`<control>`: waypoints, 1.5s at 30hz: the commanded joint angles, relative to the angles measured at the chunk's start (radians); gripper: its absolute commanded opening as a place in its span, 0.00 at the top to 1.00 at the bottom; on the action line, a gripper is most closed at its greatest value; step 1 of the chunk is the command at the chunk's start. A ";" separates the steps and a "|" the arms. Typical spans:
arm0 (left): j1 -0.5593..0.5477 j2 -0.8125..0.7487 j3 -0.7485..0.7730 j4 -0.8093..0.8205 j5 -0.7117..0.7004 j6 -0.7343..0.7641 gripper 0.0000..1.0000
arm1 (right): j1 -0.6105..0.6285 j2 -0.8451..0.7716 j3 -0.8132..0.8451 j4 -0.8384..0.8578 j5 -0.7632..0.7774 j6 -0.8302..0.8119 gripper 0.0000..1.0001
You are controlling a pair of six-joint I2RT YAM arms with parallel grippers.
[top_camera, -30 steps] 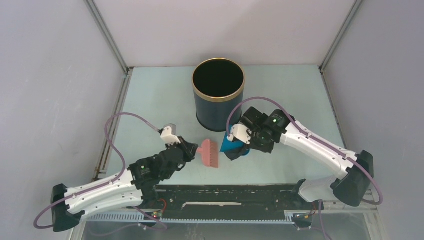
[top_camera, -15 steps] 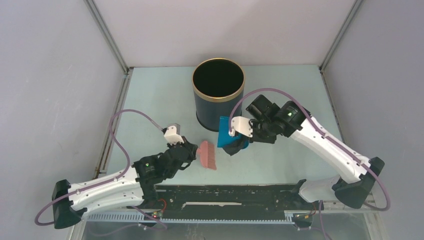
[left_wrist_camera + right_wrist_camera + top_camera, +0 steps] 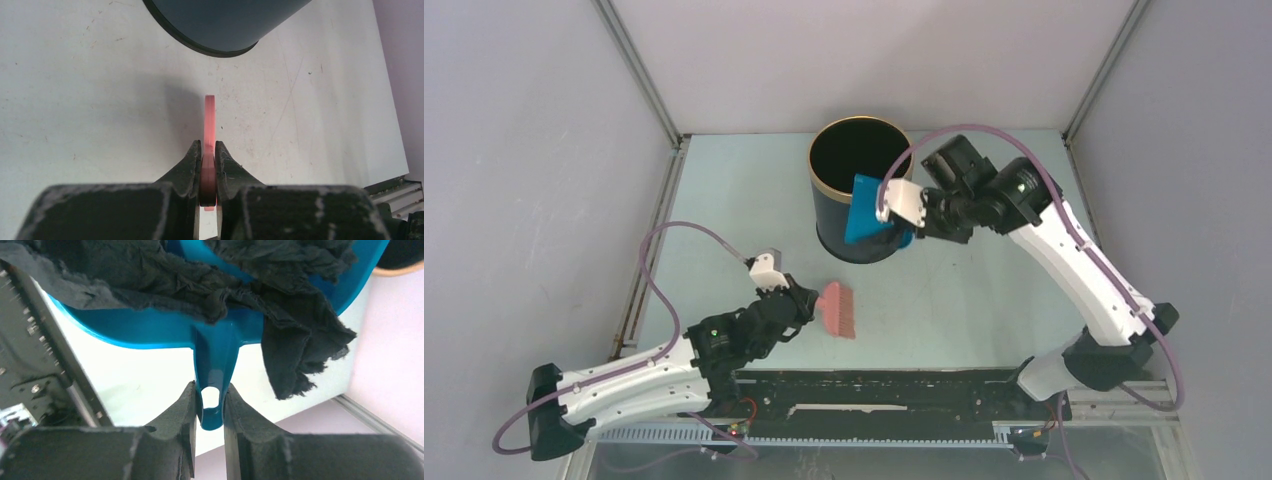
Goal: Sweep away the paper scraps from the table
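My right gripper (image 3: 911,228) is shut on the handle of the blue dustpan (image 3: 865,209), which is raised and tilted against the near right rim of the dark bin (image 3: 832,232). In the right wrist view my gripper (image 3: 210,405) clamps the dustpan handle (image 3: 216,357), and black crumpled paper scraps (image 3: 285,315) lie in the pan, one hanging over its edge. My left gripper (image 3: 808,309) is shut on the pink hand brush (image 3: 838,310), low over the table (image 3: 744,200) in front of the bin. In the left wrist view the brush (image 3: 209,120) shows edge-on between the jaws of my gripper (image 3: 208,150). I see no scraps on the table.
The round dark bin with a gold rim (image 3: 816,175) stands at the table's back centre; its base shows in the left wrist view (image 3: 220,30). Grey walls and metal frame edges enclose the table. A black rail strip (image 3: 874,395) runs along the front.
My right arm has lifted the dustpan from the table in front of the bin up to the bin's rim. My left arm with the brush has barely moved.
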 commanded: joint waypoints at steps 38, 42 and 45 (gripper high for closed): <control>-0.022 -0.141 -0.100 0.066 0.087 0.035 1.00 | -0.078 0.249 -0.237 1.653 0.793 -1.165 1.00; -0.022 -0.145 -0.103 0.059 0.078 0.029 1.00 | -0.080 0.243 -0.193 1.536 0.796 -1.064 1.00; -0.022 -0.137 -0.092 0.058 0.067 0.035 1.00 | -0.093 0.219 -0.126 1.335 0.791 -0.904 1.00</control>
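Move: The right hand holds the blue dustpan by its handle; the pan, loaded with dark scraps, lies about 10 cm to its left and 5 cm ahead, nearly level with it. It is bound for the bin's mouth, roughly 18 cm ahead, 13 cm left and 7 cm below. The pink brush head is some 22 cm left, 3 cm back and 19 cm below. From the left hand, the bin's mouth lies about 22 cm ahead, 9 cm right and 7 cm above. The right hand, keeping its hold on the dustpan handle, swings fast forward about 23 cm while rising, carrying the loaded pan from just short of the bin over its mouth, and rolls the wrist up some 75 degrees so that the fingers go from pointing down to pointing level forward and the pan's hollow turns back towards the robot. With the reach spent it finishes the tilt and lifts the pan higher, some 12 cm up in all, while the left hand keeps the brush and eases back about 2 cm. ##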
